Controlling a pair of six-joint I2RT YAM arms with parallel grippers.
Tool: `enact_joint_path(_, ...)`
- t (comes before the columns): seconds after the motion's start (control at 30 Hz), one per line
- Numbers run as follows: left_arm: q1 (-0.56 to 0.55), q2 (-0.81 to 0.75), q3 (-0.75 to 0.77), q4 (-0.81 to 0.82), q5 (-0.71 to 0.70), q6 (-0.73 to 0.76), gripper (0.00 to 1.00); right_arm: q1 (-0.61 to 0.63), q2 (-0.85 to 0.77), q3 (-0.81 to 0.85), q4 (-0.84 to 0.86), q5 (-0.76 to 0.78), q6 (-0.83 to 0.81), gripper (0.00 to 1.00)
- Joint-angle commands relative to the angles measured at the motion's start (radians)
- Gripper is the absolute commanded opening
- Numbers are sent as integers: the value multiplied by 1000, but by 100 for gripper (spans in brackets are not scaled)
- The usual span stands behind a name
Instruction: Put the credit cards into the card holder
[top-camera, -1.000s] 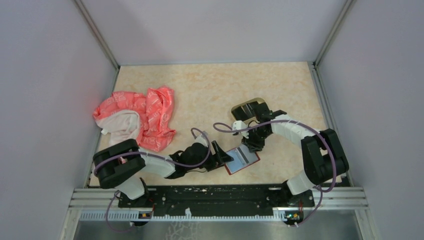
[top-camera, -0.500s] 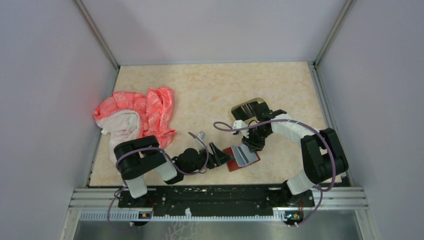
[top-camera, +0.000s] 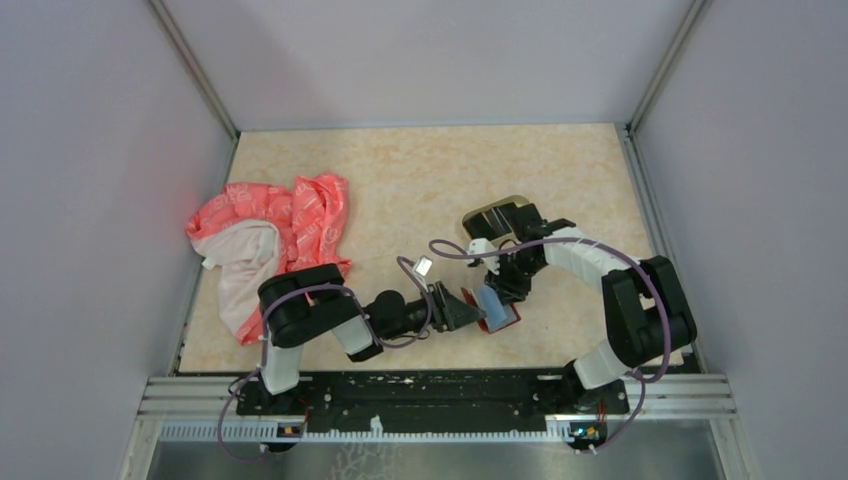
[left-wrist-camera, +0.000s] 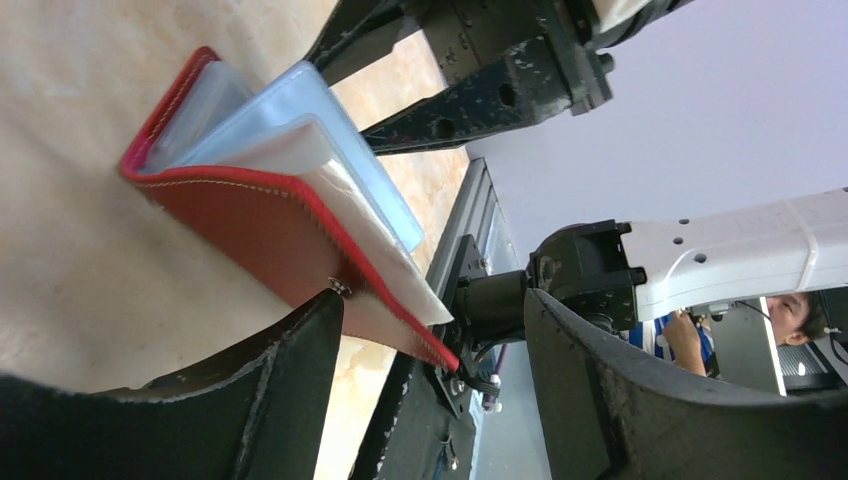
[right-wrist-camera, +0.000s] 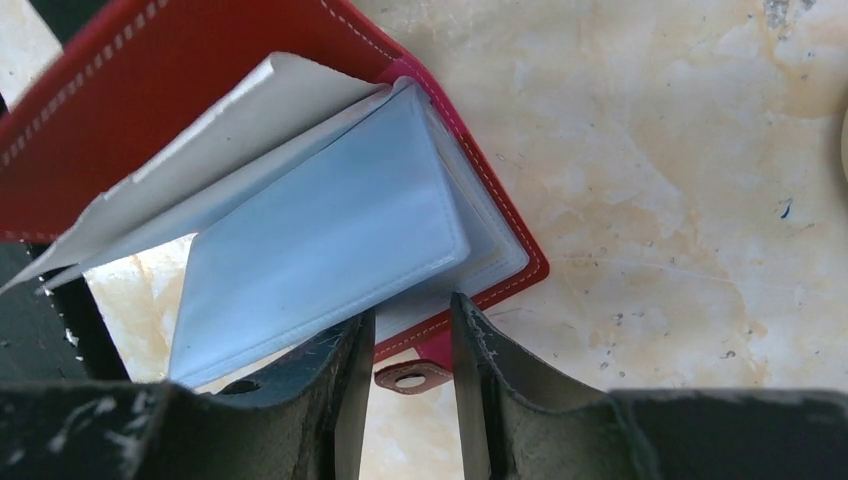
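Observation:
The red card holder lies near the table's front, half folded, with clear plastic sleeves fanning out of it. My left gripper is open at its near side. In the left wrist view one finger props up the raised red cover, whose corner sits between the spread jaws. My right gripper points down at the holder's far edge. Its jaws stand a narrow gap apart, tips against the sleeves and cover, with the snap tab showing through the gap. The credit cards cannot be made out.
A tan-rimmed tray with something dark in it sits just behind the right gripper, partly covered by the arm. A pink and white cloth is bunched at the left. Grey walls enclose the table, and a metal rail runs along the front.
My left arm has pushed right to the card holder and its jaws have narrowed a little. The holder went from lying flat open to half folded, near cover raised. The right arm stayed put.

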Motion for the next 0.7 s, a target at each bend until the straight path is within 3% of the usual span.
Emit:
enact_joint_path(0.0,10,6,49,91,55,38,72,-42,-27,17,9,-33,26,34)
enact_joint_path(0.23,12,-26,134,-123,54,101,70,-172,-145,51,11,-188,95,42)
enact_joint_path(0.43,35,-3,186,-252,58,120,50,-213,-196,17,53,-174,98,55)
enact_joint_path(0.67,63,54,233,-342,87,104,33,-213,-128,40,11,-177,118,57)
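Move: The raised red cover of the card holder stands beside the left fingertips, its middle about 2 cm to the right and 2 cm below, with the blue pocket 4 cm right and 1 cm ahead. The tray lies roughly 20 cm ahead and 6 cm right of that hand. From the right hand, low at the clasp edge, the holder's flat half centres about 3 cm left, 2 cm back and 2 cm below; the tray is some 16 cm straight ahead. Rightward first, then forward as well, about 3 cm each, the left hand rises slightly and then sinks, pushing the cover over towards the flat half with its fingertips on the outer face near the stud while its fingers close about halfway. The right hand comes away from the clasp edge, about 5 cm up with some forward and right, fingers opening somewhat, wrist turning clockwise. ##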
